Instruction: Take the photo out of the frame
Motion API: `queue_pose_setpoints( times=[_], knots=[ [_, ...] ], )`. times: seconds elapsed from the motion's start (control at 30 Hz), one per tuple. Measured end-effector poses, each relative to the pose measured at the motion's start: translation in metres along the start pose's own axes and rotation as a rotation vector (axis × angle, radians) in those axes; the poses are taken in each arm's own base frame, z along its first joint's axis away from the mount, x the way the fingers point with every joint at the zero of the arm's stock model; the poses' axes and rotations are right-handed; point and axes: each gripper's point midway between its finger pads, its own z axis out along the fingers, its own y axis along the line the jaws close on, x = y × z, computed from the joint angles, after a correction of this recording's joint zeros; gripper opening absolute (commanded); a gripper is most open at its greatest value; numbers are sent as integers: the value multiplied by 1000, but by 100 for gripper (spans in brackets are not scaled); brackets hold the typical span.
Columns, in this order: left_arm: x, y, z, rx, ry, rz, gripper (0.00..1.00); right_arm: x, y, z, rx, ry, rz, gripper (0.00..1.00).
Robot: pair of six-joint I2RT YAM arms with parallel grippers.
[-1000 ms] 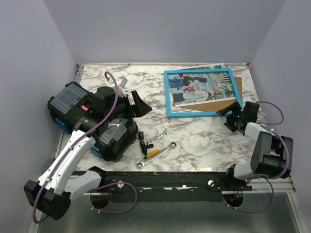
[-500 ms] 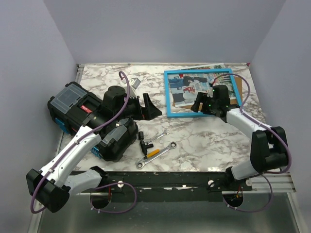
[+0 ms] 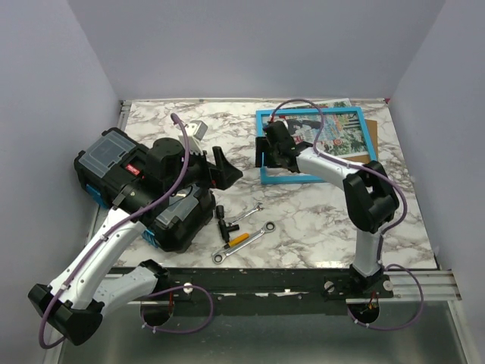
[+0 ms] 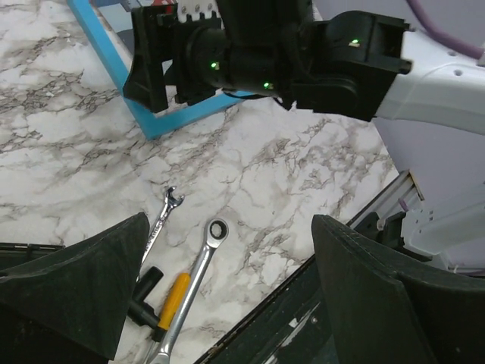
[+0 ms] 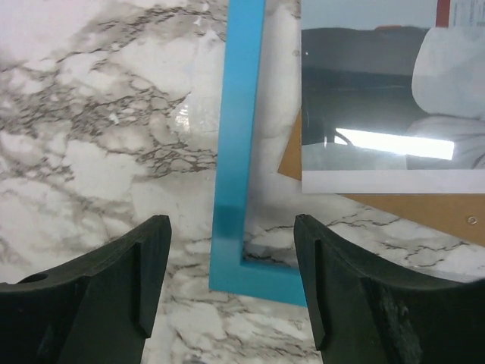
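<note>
The frame [image 3: 326,111] lies flat at the back right of the table, its turquoise border up. The photo [image 3: 337,136] lies askew inside it over a brown backing board [image 3: 370,140]. My right gripper [image 3: 267,152] is open and empty above the frame's left bar. In the right wrist view its jaws [image 5: 229,250] straddle the frame's near-left corner [image 5: 236,152], with the photo [image 5: 379,114] and the board [image 5: 409,208] to the right. My left gripper [image 3: 227,165] is open and empty over the table's middle, left of the frame; the left wrist view [image 4: 227,296] shows the frame corner [image 4: 114,72].
Two black tool cases [image 3: 114,163] [image 3: 182,216] stand at the left under my left arm. A ratchet wrench [image 3: 242,239], a small spanner [image 3: 246,214] and a black socket tool [image 3: 221,220] lie near the front middle. Purple walls close in the table.
My right arm swung from the frame's right side across it to its left edge. My left gripper shifted slightly and stays open.
</note>
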Motion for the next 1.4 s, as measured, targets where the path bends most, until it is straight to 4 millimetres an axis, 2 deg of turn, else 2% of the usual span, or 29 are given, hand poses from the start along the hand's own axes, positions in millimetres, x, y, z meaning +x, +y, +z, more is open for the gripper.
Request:
queue_pose_setpoints(
  times=[0.07, 0.1, 0.2, 0.3, 0.47, 0.7, 0.83, 0.9, 1.03, 1.13, 1.2, 1.3, 1.4],
  knots=[
    [-1, 0, -2, -1, -7, 6, 92, 11, 0, 13, 54, 20, 17, 49],
    [-1, 0, -3, 0, -8, 10, 92, 17, -1, 19, 79, 32, 19, 47],
    [3, 2, -4, -2, -6, 13, 92, 30, -1, 35, 129, 61, 16, 45],
    [8, 5, -2, -8, 7, 9, 92, 35, -2, 44, 177, 67, -3, 45],
    [10, 7, -1, -11, 12, 9, 92, 29, 2, 49, 229, 36, -31, 33],
    [10, 7, -2, -11, 12, 27, 92, 26, 0, 47, 275, 18, -39, 2],
    [10, 8, -2, -12, 11, 34, 92, 23, -1, 43, 282, 10, -32, 1],
    [9, 8, -2, -14, 8, 35, 92, 18, -1, 34, 281, -3, -27, 1],
    [8, 9, -3, -20, 2, 35, 92, -8, 2, -7, 258, -61, 6, 1],
    [7, 11, -3, -27, -2, 32, 92, -31, 2, -55, 217, -132, 55, 1],
    [7, 11, -2, -28, -1, 30, 92, -37, -2, -86, 194, -166, 83, 1],
    [9, 15, 3, -40, 13, 6, 92, -25, -15, -122, 172, -182, 113, 1],
    [16, 20, 14, -51, 51, -35, 91, 9, -34, -149, 161, -143, 123, 1]
  ],
)
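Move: The frame's left strip, which the right hand goes for, has its middle about 8 cm ahead, 1 cm left and 6 cm below, and its near corner some 3 cm back of that hand. Inside and under the frame lie the photo, roughly 13 cm ahead and 15 cm right, and the brown backing board, 11 cm ahead and 17 cm right; the small wrench is 14 cm back and 6 cm left. From the left hand, the strip is about 27 cm ahead, 4 cm right and 28 cm below. The right hand sinks about 5 cm onto the near end of the frame's left strip, just ahead of the corner, easing 1 cm forward and left as it rolls its left side down some 10 degrees, and its fingers close from wide open until they pinch the blue strip between them. After a short hold it lifts the strip with growing speed, some 15 cm up from the low point, then swings about 10 cm back towards the base and 8 cm right, away from the photo's left edge, while the open, empty left hand sinks 3 cm late on. ##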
